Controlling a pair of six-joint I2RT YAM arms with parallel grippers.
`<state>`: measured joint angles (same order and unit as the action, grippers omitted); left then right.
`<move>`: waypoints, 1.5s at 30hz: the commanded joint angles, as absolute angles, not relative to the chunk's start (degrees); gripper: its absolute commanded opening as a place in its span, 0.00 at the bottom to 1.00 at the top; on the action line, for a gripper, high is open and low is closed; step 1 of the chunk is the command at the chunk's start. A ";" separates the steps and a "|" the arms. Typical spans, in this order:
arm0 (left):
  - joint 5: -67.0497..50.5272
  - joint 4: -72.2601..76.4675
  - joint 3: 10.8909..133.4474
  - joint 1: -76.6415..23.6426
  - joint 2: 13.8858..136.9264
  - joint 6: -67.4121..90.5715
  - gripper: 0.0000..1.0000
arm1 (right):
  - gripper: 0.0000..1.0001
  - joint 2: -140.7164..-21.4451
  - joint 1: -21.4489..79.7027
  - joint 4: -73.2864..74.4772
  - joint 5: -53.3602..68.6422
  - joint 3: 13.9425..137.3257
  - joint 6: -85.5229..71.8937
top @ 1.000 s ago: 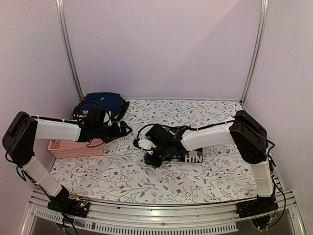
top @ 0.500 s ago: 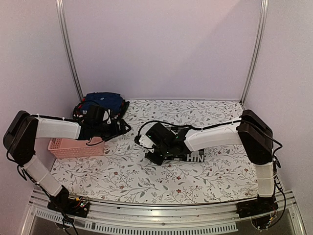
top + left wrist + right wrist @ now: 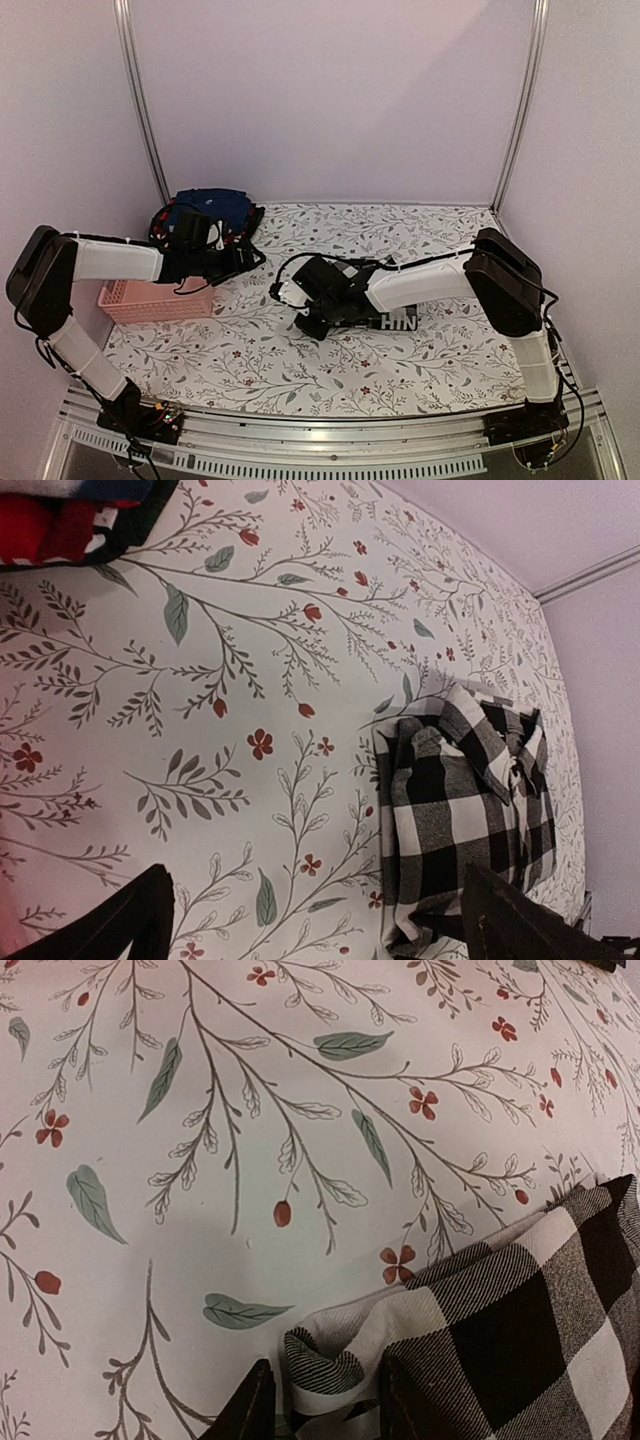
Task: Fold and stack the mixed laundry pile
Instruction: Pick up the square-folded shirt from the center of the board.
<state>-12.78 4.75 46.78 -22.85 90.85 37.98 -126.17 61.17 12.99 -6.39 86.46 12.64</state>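
A folded black-and-white checked shirt [image 3: 470, 820] lies mid-table, mostly under my right arm in the top view. My right gripper [image 3: 325, 1400] [image 3: 302, 322] is at its left corner, both fingers pressed against a bunched fold of the shirt [image 3: 330, 1365]. The shirt's black-and-white pattern [image 3: 398, 322] shows just below that arm. At the back left sits a stack with navy blue trousers [image 3: 210, 208] on top and a red-and-black piece [image 3: 50, 525] beneath. My left gripper [image 3: 250, 262] [image 3: 315, 910] hangs open over bare tablecloth beside that stack, holding nothing.
A pink slotted basket [image 3: 150, 300] stands at the left edge, under my left forearm. The floral tablecloth [image 3: 300, 370] covers the table. Walls and two metal uprights [image 3: 140, 100] close in the back and sides.
My right gripper's fingers have narrowed round the shirt's corner fold and the arm has shifted slightly left. My left gripper has drawn back a little toward the stack, still open.
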 commanded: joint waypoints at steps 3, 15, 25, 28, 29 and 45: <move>-14.75 4.75 47.51 -22.13 92.34 37.92 1.00 | 0.16 -131.12 61.06 14.11 -3.30 86.24 12.77; -19.91 11.16 49.18 -24.53 97.07 41.46 1.00 | 0.00 -113.21 56.32 -2.22 -0.83 74.47 13.50; -21.90 17.38 53.80 -28.66 103.77 47.85 1.00 | 0.00 -111.90 55.82 -4.07 -0.60 75.09 13.42; -22.95 18.58 54.89 -29.52 106.13 49.45 1.00 | 0.00 -111.71 55.81 -4.77 -0.61 75.45 13.04; -23.42 19.44 55.07 -29.81 107.02 50.28 1.00 | 0.00 -111.75 55.81 -4.87 1.18 75.76 12.89; -36.12 29.10 56.03 -30.91 117.98 54.05 0.96 | 0.00 -115.02 57.47 -5.86 1.10 78.70 14.70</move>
<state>-31.20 26.09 55.79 -29.93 115.63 53.41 -114.08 56.80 -3.53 1.80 76.69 13.37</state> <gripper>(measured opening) 0.978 0.011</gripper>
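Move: The right hand has the shirt's near-left corner right at its part-open fingers, perhaps 1 cm below the hand point; the shirt's middle lies some 11 cm ahead and 10 cm to the right. From the left hand the shirt's left edge is about 12 cm to the right, 3 cm back and 8 cm down. The pink basket stands about 22 cm to the left hand's left and level with it, and the folded stack some 17 cm ahead and 11 cm left. The right fingers shut on the near-left corner and pinch it, then raise it about 9 cm, swinging briefly a little right and back while the hand rolls its left side up some 20 degrees. Meanwhile the left hand, fingers still wide, travels about 12 cm right, ending 5 cm lower, and rolls its left side down as it comes to the shirt's left edge beside the right gripper. ##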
